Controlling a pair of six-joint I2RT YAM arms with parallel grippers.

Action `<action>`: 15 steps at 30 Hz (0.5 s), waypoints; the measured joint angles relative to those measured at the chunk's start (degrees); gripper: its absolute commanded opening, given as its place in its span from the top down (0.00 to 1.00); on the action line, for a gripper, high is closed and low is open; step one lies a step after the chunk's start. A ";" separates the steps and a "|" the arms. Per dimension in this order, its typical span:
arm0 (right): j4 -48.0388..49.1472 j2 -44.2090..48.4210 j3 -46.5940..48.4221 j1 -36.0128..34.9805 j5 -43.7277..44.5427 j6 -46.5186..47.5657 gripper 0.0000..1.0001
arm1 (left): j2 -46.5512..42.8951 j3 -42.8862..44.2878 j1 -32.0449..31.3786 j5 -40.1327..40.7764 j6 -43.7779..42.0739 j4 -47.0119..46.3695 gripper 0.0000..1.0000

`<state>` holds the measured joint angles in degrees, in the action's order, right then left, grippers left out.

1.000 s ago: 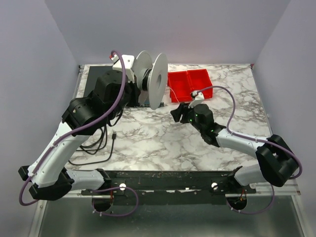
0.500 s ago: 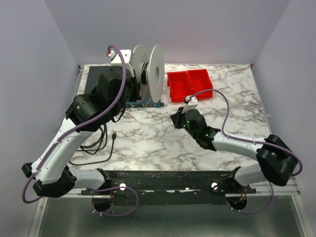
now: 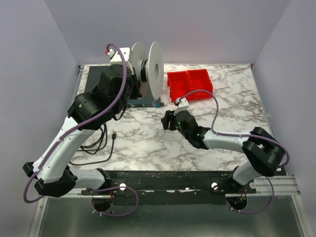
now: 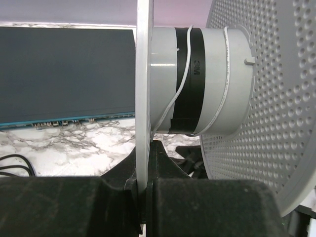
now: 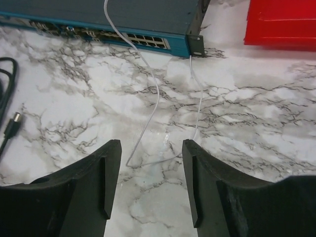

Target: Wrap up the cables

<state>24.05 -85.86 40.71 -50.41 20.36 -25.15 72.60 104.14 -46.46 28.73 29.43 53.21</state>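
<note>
A white spool (image 3: 150, 74) with two wide discs is held up over the back of the table. My left gripper (image 4: 143, 197) is shut on the edge of its near disc (image 4: 144, 89). The thin white cable (image 4: 183, 84) runs over the spool's hub, which has a black tape band. In the right wrist view the cable (image 5: 148, 118) hangs slack over the marble as a long loop, its bend just ahead of my right gripper (image 5: 151, 148). That gripper (image 3: 168, 120) is open and empty, low over the table centre.
A dark box with a teal edge (image 5: 98, 19) lies behind the cable. Two red bins (image 3: 189, 84) sit at the back right. Black cords (image 3: 96, 140) and a plug (image 5: 11, 126) lie at the left.
My right gripper has moved left and toward the table centre, nearer the slack cable. The left arm has shifted the spool slightly back and left.
</note>
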 measured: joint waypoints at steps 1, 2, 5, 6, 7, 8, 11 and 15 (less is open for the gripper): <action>0.02 -2.21 1.20 0.00 -0.55 0.50 0.40 | 0.00 0.02 0.00 0.00 0.00 0.00 1.00; -0.11 -4.31 2.49 0.00 -1.03 0.85 0.40 | 0.00 0.09 0.00 -0.02 0.00 0.00 1.00; -0.20 -9.64 6.29 0.00 -2.32 1.57 0.39 | 0.00 0.33 -0.04 -0.02 -0.02 0.07 1.00; -0.17 -11.02 7.34 0.00 -2.54 1.64 0.39 | 0.00 0.44 -0.04 -0.02 -0.02 0.07 1.00; -0.17 -12.11 8.15 0.00 -2.82 1.60 0.38 | 0.00 0.55 -0.04 -0.02 -0.02 0.07 1.00; -0.17 -12.74 8.59 0.00 -2.99 1.49 0.38 | 0.00 0.70 -0.04 -0.02 -0.02 0.07 1.00; -0.17 -13.97 8.90 -0.02 -3.78 0.59 0.40 | 0.00 1.20 -0.07 0.00 -0.07 0.07 1.00; -0.24 -16.44 9.70 -1.09 -3.72 -1.05 0.47 | -0.04 1.40 -0.07 0.00 -0.24 0.04 1.00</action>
<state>23.81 -102.30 50.41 -51.51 16.64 -26.20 72.55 105.54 -46.52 28.73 29.19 53.25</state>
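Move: The loose white cable runs down from the raised spool to a bend on the table, some 5 cm to the right hand's left, only 1–2 cm ahead and about 11 cm below it. The switch's near right corner is 13 cm ahead and 2 cm left, about 10 cm down. The black cable plug lies roughly 27 cm left and 2 cm back, at table height. From the left hand the bend is about 41 cm below, 4 cm ahead and 7 cm right. Nothing is touched yet by the right hand: it heads down and to its left towards the bend in the white cable, sinking about 5.5 cm and going nearly 5 cm left, with a slight forward drift at first. Its fingers stay open and it tips a few degrees downward. The left hand keeps its pinch on the spool's flange, holding it high and lifting it just 1 cm. ##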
